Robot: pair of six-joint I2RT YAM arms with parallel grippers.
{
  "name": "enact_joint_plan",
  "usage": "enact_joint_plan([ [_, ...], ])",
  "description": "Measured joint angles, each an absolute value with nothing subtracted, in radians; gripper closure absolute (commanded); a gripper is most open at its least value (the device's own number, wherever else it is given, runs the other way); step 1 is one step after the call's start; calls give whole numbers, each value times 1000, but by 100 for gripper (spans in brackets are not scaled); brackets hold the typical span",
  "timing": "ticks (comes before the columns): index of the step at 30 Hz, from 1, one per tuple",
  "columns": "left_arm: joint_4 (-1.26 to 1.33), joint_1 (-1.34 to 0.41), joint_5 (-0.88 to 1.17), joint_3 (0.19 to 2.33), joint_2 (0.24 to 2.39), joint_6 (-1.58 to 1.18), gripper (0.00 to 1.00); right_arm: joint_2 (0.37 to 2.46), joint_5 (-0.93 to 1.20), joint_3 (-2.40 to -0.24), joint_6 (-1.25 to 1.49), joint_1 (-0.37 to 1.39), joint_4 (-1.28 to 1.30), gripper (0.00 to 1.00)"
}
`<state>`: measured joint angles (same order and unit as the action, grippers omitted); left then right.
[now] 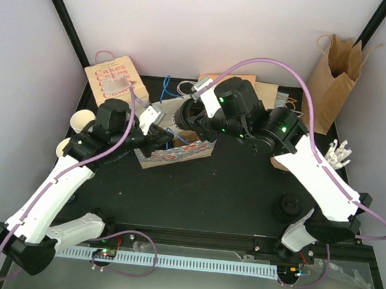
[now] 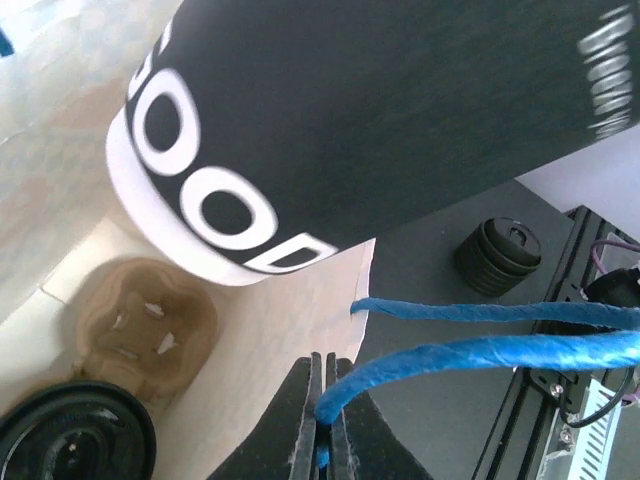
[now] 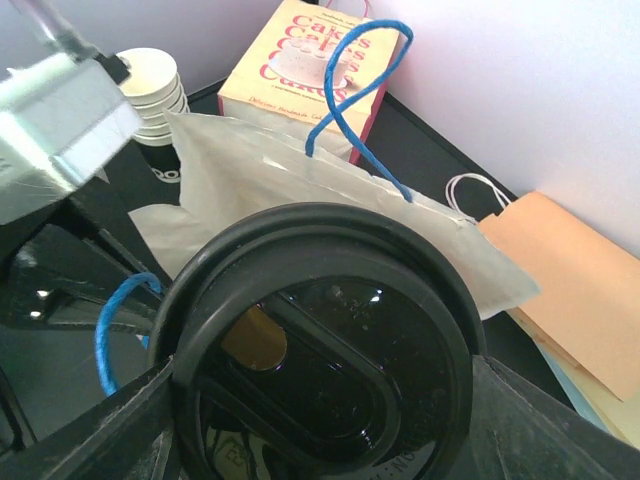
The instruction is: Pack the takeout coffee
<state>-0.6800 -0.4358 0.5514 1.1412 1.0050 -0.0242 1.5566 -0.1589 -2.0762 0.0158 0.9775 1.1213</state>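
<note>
My right gripper (image 3: 330,425) is shut on a takeout coffee cup (image 2: 380,110), black with white lettering and a white rim band. Its round black lid (image 3: 320,340) fills the right wrist view. The cup hangs at the mouth of a white paper bag (image 3: 300,215) that stands upright mid-table (image 1: 175,153). My left gripper (image 2: 322,420) is shut on the bag's blue handle (image 2: 480,350) and holds the mouth open. Inside the bag I see a brown pulp carrier (image 2: 145,320) and another black lid (image 2: 75,435).
Cream paper cups (image 1: 81,119) are stacked at the left, beside a "Cakes" bag (image 1: 114,78). Flat orange and blue paper bags (image 3: 570,280) lie at the back. A brown bag (image 1: 336,72) stands at the right. A black lid (image 1: 288,207) rests on the table's front right.
</note>
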Motion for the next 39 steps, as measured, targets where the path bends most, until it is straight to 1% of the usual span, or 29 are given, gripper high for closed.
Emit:
enact_joint_plan([
  [18,-680,-540,539,1141,956,-68,98,1548,-204,-1945,4,978,1107,40],
  [30,-681,-584,523,1136,922,-73,98,1488,-202,-1844,5,978,1099,40],
  [35,-679,-618,523,1129,923,-84,98,1486,-183,-1845,5,978,1100,40],
  [39,-678,-649,521,1105,920,-99,98,1509,-134,-1892,4,978,1115,40],
])
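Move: The right hand, with the lidded cup still in its fingers, has the holder's empty well in the checkered bag about 8 cm ahead of it, some 4 cm to its left and roughly 30 cm below. The already packed cup stands some 8 cm to the left of that well and 2 cm nearer the robot. From the left hand, already gripping the blue handle, the empty well lies about 9 cm ahead, 6 cm to the right and 22 cm down. Keeping its shut grip on the blue handle, the left hand draws the bag back towards the robot by about 6 cm and some 3 cm to the right, turning slightly clockwise. Meanwhile the right hand keeps hold of the cup and lowers it about 6 cm towards the empty well, tilting a little, then eases up a touch at the end. ##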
